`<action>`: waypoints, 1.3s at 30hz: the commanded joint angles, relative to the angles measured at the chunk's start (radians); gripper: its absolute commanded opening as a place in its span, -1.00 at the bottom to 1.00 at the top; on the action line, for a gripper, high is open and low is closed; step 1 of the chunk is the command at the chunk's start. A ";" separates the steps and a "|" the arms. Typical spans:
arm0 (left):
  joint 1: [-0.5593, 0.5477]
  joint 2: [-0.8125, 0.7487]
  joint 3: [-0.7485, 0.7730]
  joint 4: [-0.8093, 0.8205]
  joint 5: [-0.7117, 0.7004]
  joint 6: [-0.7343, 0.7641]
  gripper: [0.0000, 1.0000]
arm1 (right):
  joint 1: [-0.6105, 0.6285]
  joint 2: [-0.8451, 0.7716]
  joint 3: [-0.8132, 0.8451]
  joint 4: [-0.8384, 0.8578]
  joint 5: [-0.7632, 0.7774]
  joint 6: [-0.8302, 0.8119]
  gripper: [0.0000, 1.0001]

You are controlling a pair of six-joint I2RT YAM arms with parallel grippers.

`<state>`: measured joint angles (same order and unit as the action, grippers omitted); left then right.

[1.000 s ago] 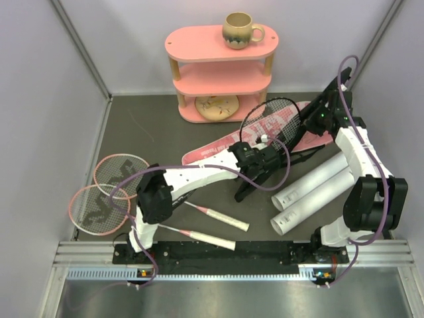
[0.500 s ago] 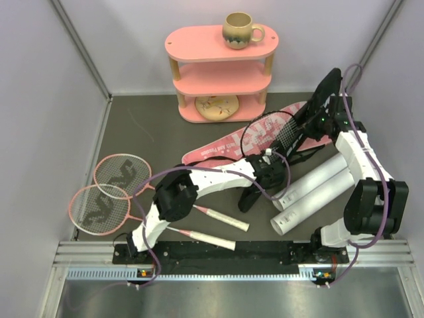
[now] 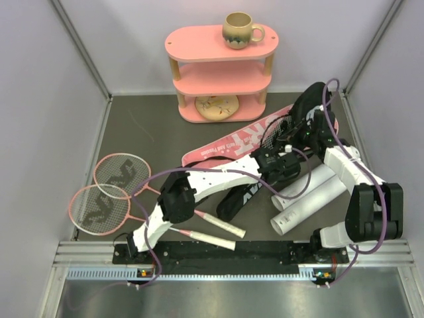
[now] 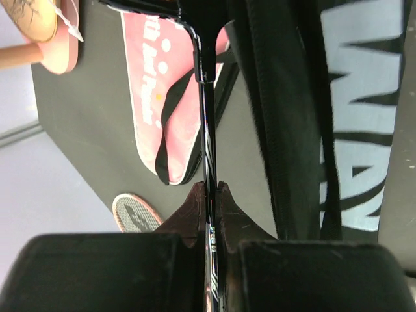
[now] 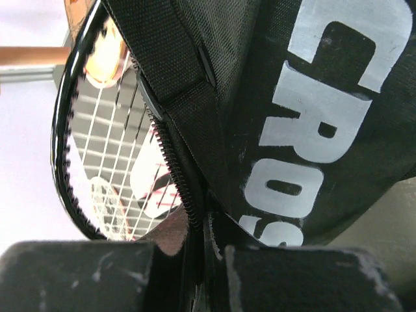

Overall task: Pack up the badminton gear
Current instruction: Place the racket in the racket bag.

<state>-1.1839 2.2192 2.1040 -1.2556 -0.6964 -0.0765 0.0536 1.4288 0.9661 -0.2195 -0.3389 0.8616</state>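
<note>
My left gripper [image 3: 281, 163] [image 4: 209, 187] is shut on the thin shaft of the black racket [image 4: 207, 123], just below its head. In the top view the black racket's strung head [image 3: 274, 134] lies partly inside the mouth of the black CROSSWAY bag [image 3: 240, 197] [image 4: 354, 110]. My right gripper [image 3: 307, 131] [image 5: 203, 218] is shut on that bag's zipper edge [image 5: 170, 162] and holds the mouth up. The racket head [image 5: 107, 140] shows beside the zipper. The pink bag [image 3: 233, 144] [image 4: 153, 91] lies flat behind. Two pink rackets [image 3: 112, 189] lie at the left.
Two white tubes [image 3: 310, 197] lie side by side under the right arm. The pink three-tier shelf [image 3: 222, 73] stands at the back with a beige mug [image 3: 240, 30] on top. The pink rackets' white handles [image 3: 218, 225] reach under the left arm. Walls close in both sides.
The left gripper carried the black racket right, pushing its head into the black bag. The right gripper lowered the bag's mouth, and the bag now covers more of the racket.
</note>
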 commanded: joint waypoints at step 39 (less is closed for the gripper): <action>0.305 -0.079 -0.048 0.800 0.999 -0.241 -0.78 | 0.016 -0.133 -0.316 0.585 -0.517 0.156 -1.00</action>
<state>-0.9131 2.2181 2.1166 -0.7174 0.0288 -0.2462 0.0471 1.3159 0.6132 0.3855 -0.6518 1.0691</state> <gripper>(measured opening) 0.043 0.006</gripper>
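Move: The left hand holds the black racket's shaft. The black racket bag's open mouth, pinched by the right hand, is about 15 cm to its right, 12 cm ahead and 1 cm higher. The pink bag's middle lies some 14 cm ahead of the left hand, 6 cm right, 13 cm lower. From the right hand, the racket head is about 4 cm ahead and 2 cm lower, with the nearer white tube 15 cm back, 7 cm right, 12 cm below. Still pinching the racket shaft, the left hand pushes it into the black bag's mouth, going about 10 cm right and 7 cm forward, rolling left side down some 50 degrees and dipping at the end after a small rise. The right hand keeps its pinch on the bag's edge and draws it left and back to meet the racket, lifting about 5 cm before lowering halfway, its fingers tilting up. ##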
